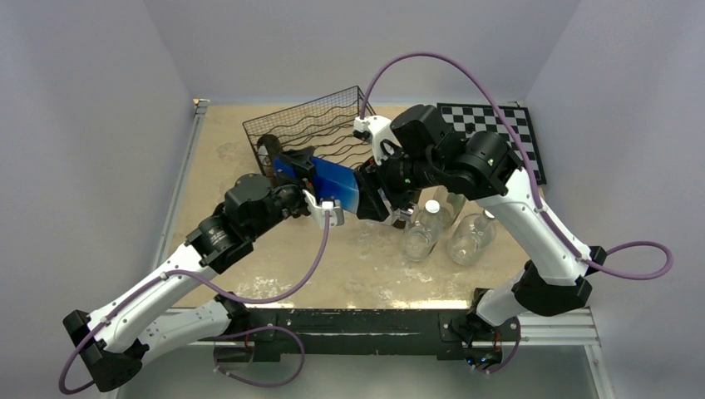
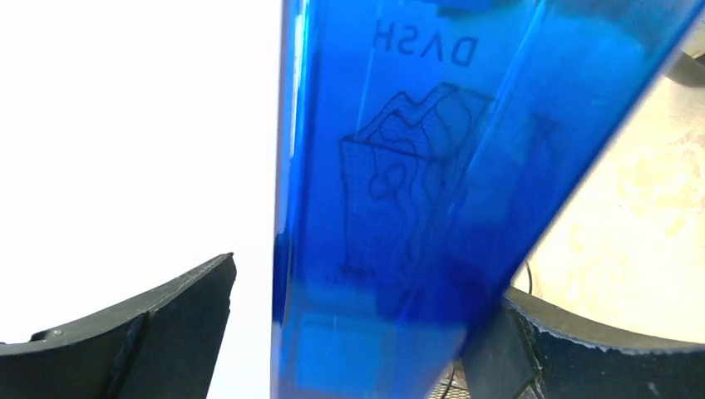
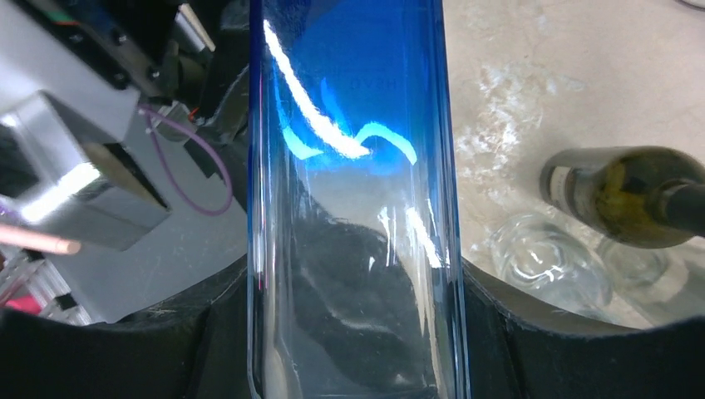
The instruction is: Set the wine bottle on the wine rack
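The wine bottle (image 1: 331, 180) is deep blue and hangs level just in front of the black wire wine rack (image 1: 316, 125), with one end at the rack's front. My right gripper (image 1: 376, 196) is shut on its paler end; in the right wrist view both pads press the glass (image 3: 353, 249). My left gripper (image 1: 301, 176) sits around the darker end and is open. In the left wrist view its left finger (image 2: 175, 320) stands clear of the bottle (image 2: 416, 166), while the right finger (image 2: 574, 357) rests against it.
Three clear bottles (image 1: 422, 229) (image 1: 470, 238) stand on the table right of centre, below the right arm. A dark green bottle (image 3: 619, 195) lies beside them. A chessboard (image 1: 499, 133) lies at the back right. Something dark and round (image 1: 270, 151) sits at the rack's left end.
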Motion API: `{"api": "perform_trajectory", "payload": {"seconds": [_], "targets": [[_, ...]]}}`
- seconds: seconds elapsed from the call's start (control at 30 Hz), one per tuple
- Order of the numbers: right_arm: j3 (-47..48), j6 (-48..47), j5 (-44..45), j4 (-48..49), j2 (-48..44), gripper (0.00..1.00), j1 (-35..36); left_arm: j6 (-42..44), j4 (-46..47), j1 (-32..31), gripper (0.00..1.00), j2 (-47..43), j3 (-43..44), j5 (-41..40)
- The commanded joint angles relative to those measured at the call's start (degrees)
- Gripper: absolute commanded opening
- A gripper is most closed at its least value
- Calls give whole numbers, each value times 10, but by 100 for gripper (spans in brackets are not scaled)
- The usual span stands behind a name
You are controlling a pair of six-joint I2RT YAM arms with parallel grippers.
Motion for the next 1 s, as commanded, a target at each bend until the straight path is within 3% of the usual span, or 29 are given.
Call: {"api": "perform_trajectory", "payload": {"seconds": [0.0,0.3,0.43,0.63,0.97], "targets": [[44,13,51,110,-33,0,-4,-47,57,0,99,-24,4,-19],[25,6,104,163,-34,0,-4,-112,-18,0,99,-86,-15,-32],[-54,-5,104,224,-58,0,-1,-230,-46,0,99,-119,-4,-79],[-242,-38,129,365,-115,0,34,-470,-244,0,99,-53,149,-183],[-396,9,192,462,-110,0,73,-644,-242,0,99,-103,132,-173]]}}
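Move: From the right hand, which holds the blue bottle by its clear neck end, the middle of the wine rack lies about 30 cm ahead, 10 cm left and 30 cm below. The wine bottle already in the rack is some 26 cm ahead and 22 cm left; the standing wine bottle is 15 cm ahead and 10 cm right, the white-capped bottle 5 cm ahead and 12 cm right. For the left hand, the rack's middle is roughly 21 cm ahead, straight in line, 28 cm below. Forward a little, then mainly down: the right hand eases out about 4 cm, then sinks some 13 cm towards rack level while drawing back a couple of centimetres, keeping its grip on the blue bottle. The left hand, fingers already wide open around the bottle's base end, backs away left, back and slightly up, its wrist turning nearly 60 degrees, left side dropping. ##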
